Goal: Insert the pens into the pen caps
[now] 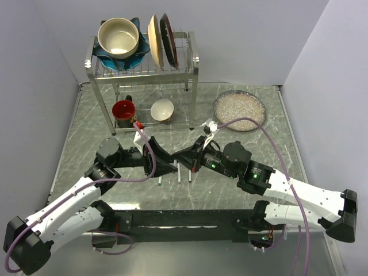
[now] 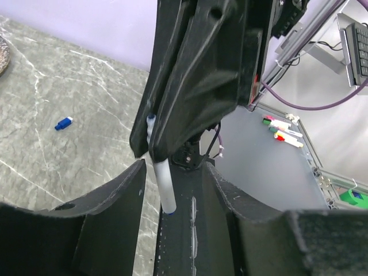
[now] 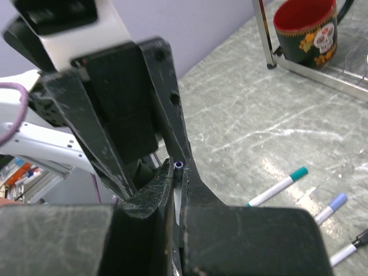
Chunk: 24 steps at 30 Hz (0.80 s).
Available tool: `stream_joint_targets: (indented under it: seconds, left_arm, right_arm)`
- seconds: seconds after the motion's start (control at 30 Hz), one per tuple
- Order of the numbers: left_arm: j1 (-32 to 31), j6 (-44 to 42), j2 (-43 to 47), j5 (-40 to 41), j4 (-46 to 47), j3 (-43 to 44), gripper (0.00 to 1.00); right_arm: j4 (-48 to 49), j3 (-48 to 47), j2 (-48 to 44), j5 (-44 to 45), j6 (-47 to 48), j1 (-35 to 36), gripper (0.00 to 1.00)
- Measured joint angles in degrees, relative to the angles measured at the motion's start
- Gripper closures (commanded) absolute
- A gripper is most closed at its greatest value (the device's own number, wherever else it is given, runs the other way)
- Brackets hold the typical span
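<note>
My right gripper (image 3: 179, 172) is shut on a white-barrelled pen (image 2: 163, 184) with a blue end (image 3: 178, 165). It holds the pen out between the spread fingers of my left gripper (image 2: 172, 167), which is open. The two grippers meet at mid-table, left (image 1: 167, 163) and right (image 1: 181, 159). Three more pens lie on the table below them: a teal-tipped one (image 3: 276, 187), a blue-ended one (image 3: 330, 207) and a black-ended one (image 3: 352, 247). They show as thin white sticks in the top view (image 1: 179, 174). A blue cap (image 2: 63, 123) lies alone on the table. The teal and black caps are on their pens.
A metal dish rack (image 1: 192, 63) with bowls and plates stands at the back. Under it are a red-lined mug (image 1: 123, 110) and a white bowl (image 1: 163, 110). A glass plate of white grains (image 1: 240, 110) sits at the back right.
</note>
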<state>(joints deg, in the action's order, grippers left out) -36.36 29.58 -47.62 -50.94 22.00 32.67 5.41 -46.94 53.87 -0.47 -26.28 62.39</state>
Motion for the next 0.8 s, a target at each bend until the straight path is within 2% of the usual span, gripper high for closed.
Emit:
stream_joint_targets:
  seconds: [0.17, 0.2, 0.27, 0.3, 0.33, 0.47, 0.57, 0.6, 0.63, 0.73, 0.77, 0.8]
  left_arm:
    - [-0.83, -0.02, -0.92, 0.22, -0.02, -0.02, 0.56]
    - [-1.01, -0.04, -1.53, 0.22, -0.04, -0.02, 0.59]
    - [-1.31, -0.17, -2.71, 0.63, -0.48, -0.02, 0.71]
    - [-1.38, -0.13, -3.06, 0.87, -0.68, -0.02, 0.88]
    - [-1.42, -0.22, -3.28, 0.83, -0.63, -0.02, 0.97]
    - [-1.73, -0.28, -2.82, 1.49, 0.0, -0.26, 0.99]
    - [-1.88, 0.11, -2.05, 3.63, 1.55, -1.36, 0.99]
    - [-1.86, 0.52, -1.88, 4.63, 2.25, -1.81, 0.99]
    - [-1.88, 1.51, -1.68, 6.05, 3.26, -2.29, 0.99]
    - [-1.86, 4.63, -1.57, 10.14, 6.86, -3.67, 0.99]
    - [-1.81, 5.6, -1.57, 11.23, 8.11, -4.17, 0.99]
    - [-1.81, 6.71, -1.46, 12.57, 10.03, -4.98, 0.99]
  right_arm:
    - [0.76, -1.29, 0.0, 0.0, 0.0, 0.0, 1.0]
    - [0.81, -1.46, 0.02, 0.0, 0.0, 0.0, 1.0]
    - [0.92, -1.86, 0.07, 0.0, 0.02, 0.0, 1.0]
    - [1.01, -1.95, 0.09, -0.02, 0.04, 0.0, 1.0]
    - [0.81, -1.97, 0.09, 0.2, 0.55, 0.0, 1.0]
    - [0.98, -1.99, 0.28, 0.74, 0.87, -0.17, 0.63]
    - [1.44, -1.97, 0.17, -0.28, 0.57, -0.13, 0.53]
    - [1.53, -1.9, -0.07, -0.57, 0.63, -0.11, 0.43]
    - [1.62, -1.79, -0.44, -0.57, 0.39, -0.11, 0.41]
    - [1.92, -1.25, -2.29, 0.81, -1.25, -0.11, 0.46]
    - [2.03, -0.98, -3.08, 1.62, -2.05, -0.11, 0.54]
    - [2.23, -0.44, -4.24, 3.13, -3.76, -0.11, 0.58]
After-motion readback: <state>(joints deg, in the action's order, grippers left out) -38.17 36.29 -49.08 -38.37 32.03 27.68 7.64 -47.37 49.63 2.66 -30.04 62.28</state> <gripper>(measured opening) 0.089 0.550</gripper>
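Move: The uncapped pen stands upright in the right gripper's shut fingers, its middle about 3 cm below that hand. From the open left gripper, the pen's middle lies about 2 cm to the right and 2 cm up. Some 28 cm below the left hand and about 8 cm ahead lie three capped pens: green-capped 6 cm left, purple-capped 2 cm right, black-capped 6 cm right. Raise the pen about 2 cm with the right gripper while you ease the open left one down and slightly right, then shut the left fingers on the pen's lower end. Once they grip, open the right fingers and draw that hand off up and right; carry the pen some 2.5 cm forward in the left, turning it about 10 degrees counter-clockwise. ##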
